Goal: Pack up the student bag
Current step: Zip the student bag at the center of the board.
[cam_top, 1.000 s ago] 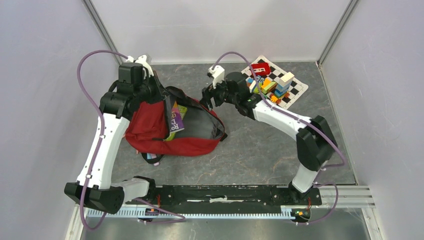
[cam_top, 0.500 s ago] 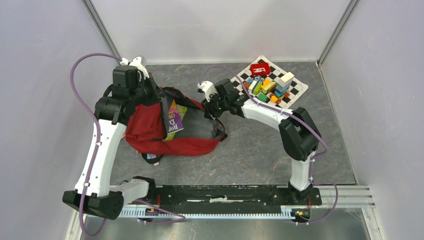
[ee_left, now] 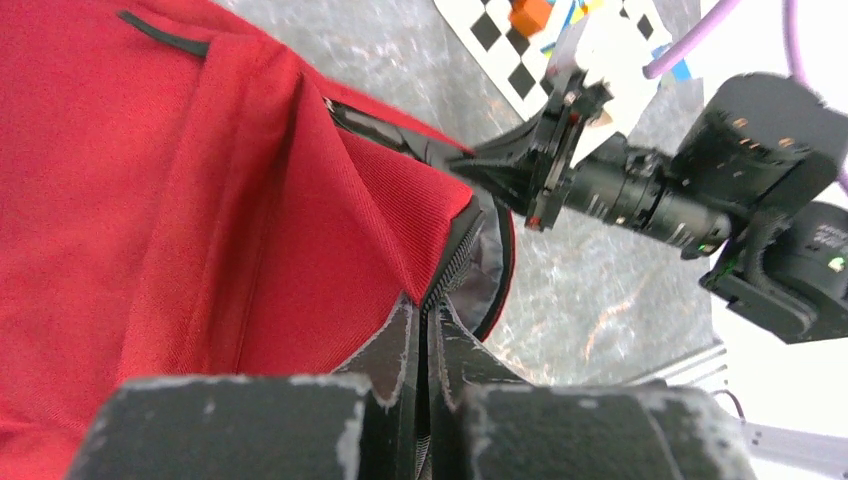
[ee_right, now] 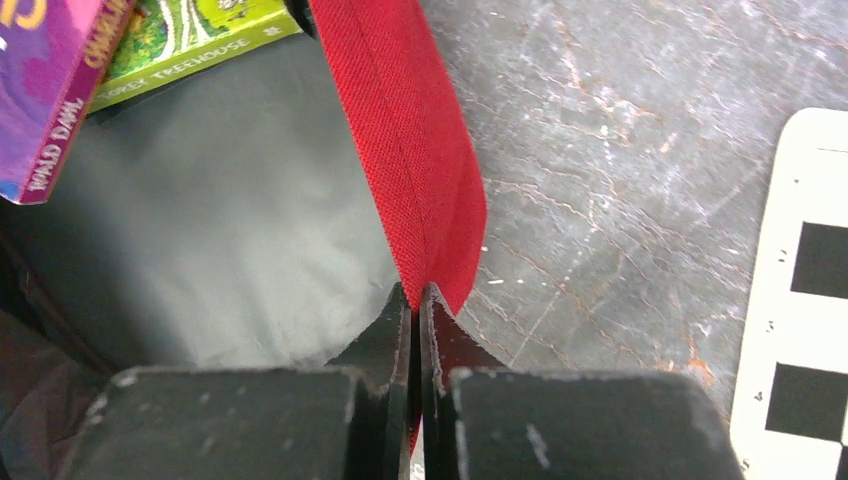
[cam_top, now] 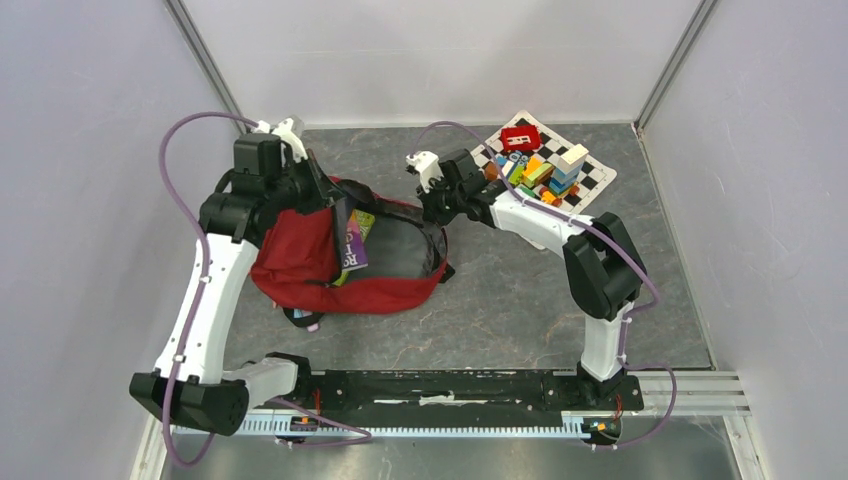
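The student bag (cam_top: 300, 250), a dark-red backpack, lies on its side at the left of the table with its mouth open and the grey lining (cam_top: 400, 250) showing. A purple book (cam_top: 352, 240) and a green book (cam_top: 363, 221) lie inside it. My left gripper (cam_top: 322, 192) is shut on the bag's zipper edge (ee_left: 445, 290) at the far left of the mouth. My right gripper (cam_top: 434, 206) is shut on the red rim (ee_right: 410, 150) at the mouth's far right. The two grips hold the opening apart.
A checkered mat (cam_top: 598, 172) at the back right carries a pile of coloured toy blocks (cam_top: 540, 170) and a small red block (cam_top: 520, 137). Its corner shows in the right wrist view (ee_right: 800, 300). Grey walls close in the table on three sides.
My right gripper came down onto the bag's right rim and closed on it, then drew it slightly back. The left gripper kept its hold and shifted only a little.
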### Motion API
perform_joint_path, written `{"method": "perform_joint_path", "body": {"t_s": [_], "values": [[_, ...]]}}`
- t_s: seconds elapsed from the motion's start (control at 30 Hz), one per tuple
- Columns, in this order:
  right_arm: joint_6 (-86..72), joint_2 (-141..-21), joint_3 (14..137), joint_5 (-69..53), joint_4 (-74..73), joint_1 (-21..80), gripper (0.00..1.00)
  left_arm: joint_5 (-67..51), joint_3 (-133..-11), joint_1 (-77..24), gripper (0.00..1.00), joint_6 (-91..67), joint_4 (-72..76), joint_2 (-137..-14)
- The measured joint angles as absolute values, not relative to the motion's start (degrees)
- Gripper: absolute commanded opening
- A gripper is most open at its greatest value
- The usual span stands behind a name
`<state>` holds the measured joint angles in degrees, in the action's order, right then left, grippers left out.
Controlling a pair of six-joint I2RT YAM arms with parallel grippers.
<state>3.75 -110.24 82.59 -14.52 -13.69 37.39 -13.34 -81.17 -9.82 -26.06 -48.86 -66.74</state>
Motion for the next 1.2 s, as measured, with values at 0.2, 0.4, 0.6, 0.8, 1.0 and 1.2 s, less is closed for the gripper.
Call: {"method": "perform_joint_path", "body": {"t_s": [0.2, 0.4, 0.6, 0.8, 1.0, 1.2], "values": [[0.8, -107.5, 82.6, -9.9, -15.0, 36.3, 0.0, -21.4, -70.9, -11.6, 0.04, -26.7, -41.0, -69.5], [-3.4, -107.2, 82.6, -9.9, -15.7, 33.2, 0.08, -22.7, -64.9, -21.1, 0.26, -30.3, -32.0, -74.5], [-5.1, -106.5, 82.5, -8.9, -16.0, 31.1, 0.38, -22.5, -64.8, -28.7, 0.88, -31.9, -27.6, -79.0], [-4.5, -100.7, 82.4, -5.9, -17.1, 29.1, 0.67, -15.8, -66.6, -28.6, 1.0, -31.8, -30.5, -74.5], [-1.1, -94.8, 82.4, -9.6, -17.8, 28.9, 0.79, -6.3, -66.0, -21.9, 1.0, -33.2, -38.2, -61.8], [-0.1, -93.1, 79.2, -14.1, -19.2, 30.6, 0.78, -3.1, -54.3, -7.3, 1.0, -38.8, -44.4, -51.9]]}}
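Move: My left hand pinches the bag flap's zip edge, raised high; the bag opening it has to cover centres about 11 cm to its right, 3 cm ahead and 25 cm below. From my right hand, which pinches the bag's right rim, the opening lies some 6 cm left, 5 cm back and 5 cm below. The purple book inside is about 10 cm left of the opening's centre, level with it. The chessboard's middle sits 25 cm right of my right hand, 12 cm ahead and 10 cm below. I swing the flap over with my left hand, about 14 cm right and 11 cm down, open the fingers to let go, then lift and sweep back some 18 cm left, ending lower and nearer me. Meanwhile my right hand draws the rim about 5 cm right and a little forward, opens, carries on right and rises roughly 10 cm clear. ##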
